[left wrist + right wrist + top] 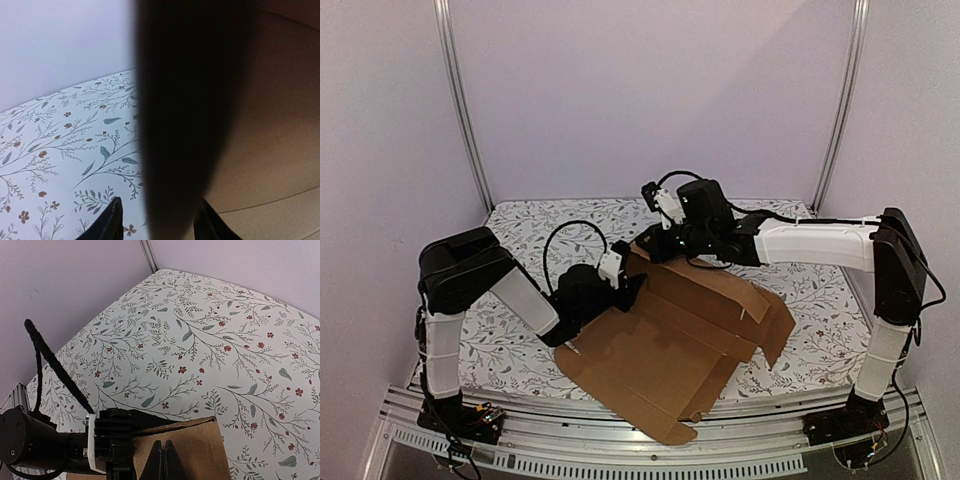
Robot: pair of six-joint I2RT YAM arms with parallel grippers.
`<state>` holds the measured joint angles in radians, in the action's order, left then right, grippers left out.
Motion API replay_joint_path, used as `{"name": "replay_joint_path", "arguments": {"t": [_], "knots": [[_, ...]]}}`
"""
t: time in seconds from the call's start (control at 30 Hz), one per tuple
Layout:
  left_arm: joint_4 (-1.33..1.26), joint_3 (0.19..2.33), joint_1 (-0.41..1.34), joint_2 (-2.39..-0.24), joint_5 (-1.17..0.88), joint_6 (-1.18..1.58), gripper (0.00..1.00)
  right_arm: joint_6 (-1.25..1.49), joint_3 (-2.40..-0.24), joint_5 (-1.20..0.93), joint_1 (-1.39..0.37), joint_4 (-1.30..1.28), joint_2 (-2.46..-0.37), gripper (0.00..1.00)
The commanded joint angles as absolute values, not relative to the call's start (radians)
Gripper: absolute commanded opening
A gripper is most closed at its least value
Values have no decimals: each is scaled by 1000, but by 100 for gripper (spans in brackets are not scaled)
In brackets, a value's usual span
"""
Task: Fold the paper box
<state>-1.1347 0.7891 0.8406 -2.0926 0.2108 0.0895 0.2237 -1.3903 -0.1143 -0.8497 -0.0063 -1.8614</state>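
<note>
The paper box point(670, 340) is a brown die-cut cardboard sheet partly folded on the table, with its long far side point(200, 450) raised. My left gripper point(625, 275) is at that side's left end. In the left wrist view its jaws stand open point(161, 201) around a dark, blurred flap edge point(185, 125), and there is a gap beside the left finger point(112, 220). More brown cardboard point(270, 150) fills the right of that view. My right gripper point(655, 248) is shut, its fingertips point(165, 460) together against the raised side's face. The left gripper's black body point(110, 445) sits just left of it.
A floral tablecloth point(540, 230) covers the table. Metal posts point(465, 110) point(840, 110) stand at the back corners, and a rail point(620, 455) runs along the front. The sheet's near corner point(670, 430) overhangs the table's front edge. The right flaps point(775, 325) are slightly lifted.
</note>
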Motion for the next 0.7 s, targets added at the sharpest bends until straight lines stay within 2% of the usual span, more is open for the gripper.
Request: {"name": "replay_joint_path", "arguments": {"t": [0.0, 0.27, 0.4, 0.5, 0.6, 0.67], "knots": [[-1181, 795, 850, -2118, 205, 110, 47, 230, -1353, -119, -852, -73, -1858, 0], [-1131, 835, 850, -2132, 212, 106, 34, 234, -1350, -127, -852, -68, -1859, 0], [-1114, 844, 851, -2136, 222, 105, 21, 236, -1348, -130, -853, -66, -1859, 0], [-1093, 851, 851, -2133, 230, 102, 7, 237, -1348, -132, -853, -65, -1859, 0], [-1086, 851, 851, -2130, 236, 98, 0, 238, -1351, -136, -853, -63, -1859, 0], [-1082, 851, 852, -2127, 241, 96, 0, 239, -1353, -136, -853, -64, -1859, 0]]}}
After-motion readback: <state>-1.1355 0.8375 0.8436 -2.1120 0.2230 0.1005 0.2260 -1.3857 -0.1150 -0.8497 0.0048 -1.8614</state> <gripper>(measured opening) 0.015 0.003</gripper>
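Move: The box's standing corner flap is already between the left gripper's open fingers, its middle about 2 cm ahead, 1 cm to the right and some 4 cm above the hand. From the left hand, the back wall's middle lies roughly 14 cm to the right and 3 cm back, at about the same height; the bottom panel's middle is about 13 cm back, 3 cm right and 8 cm below. From the right hand, that corner flap sits about 1 cm ahead and 7 cm below. Close the left gripper from about half open to nearly shut, pinching the corner flap between the fingers. While closing, ease the hand about 1 cm each forward, right and up, in towards the box's corner, with hardly any turn of the wrist. Keep the right gripper still and shut at the left end of the box's top strip. ##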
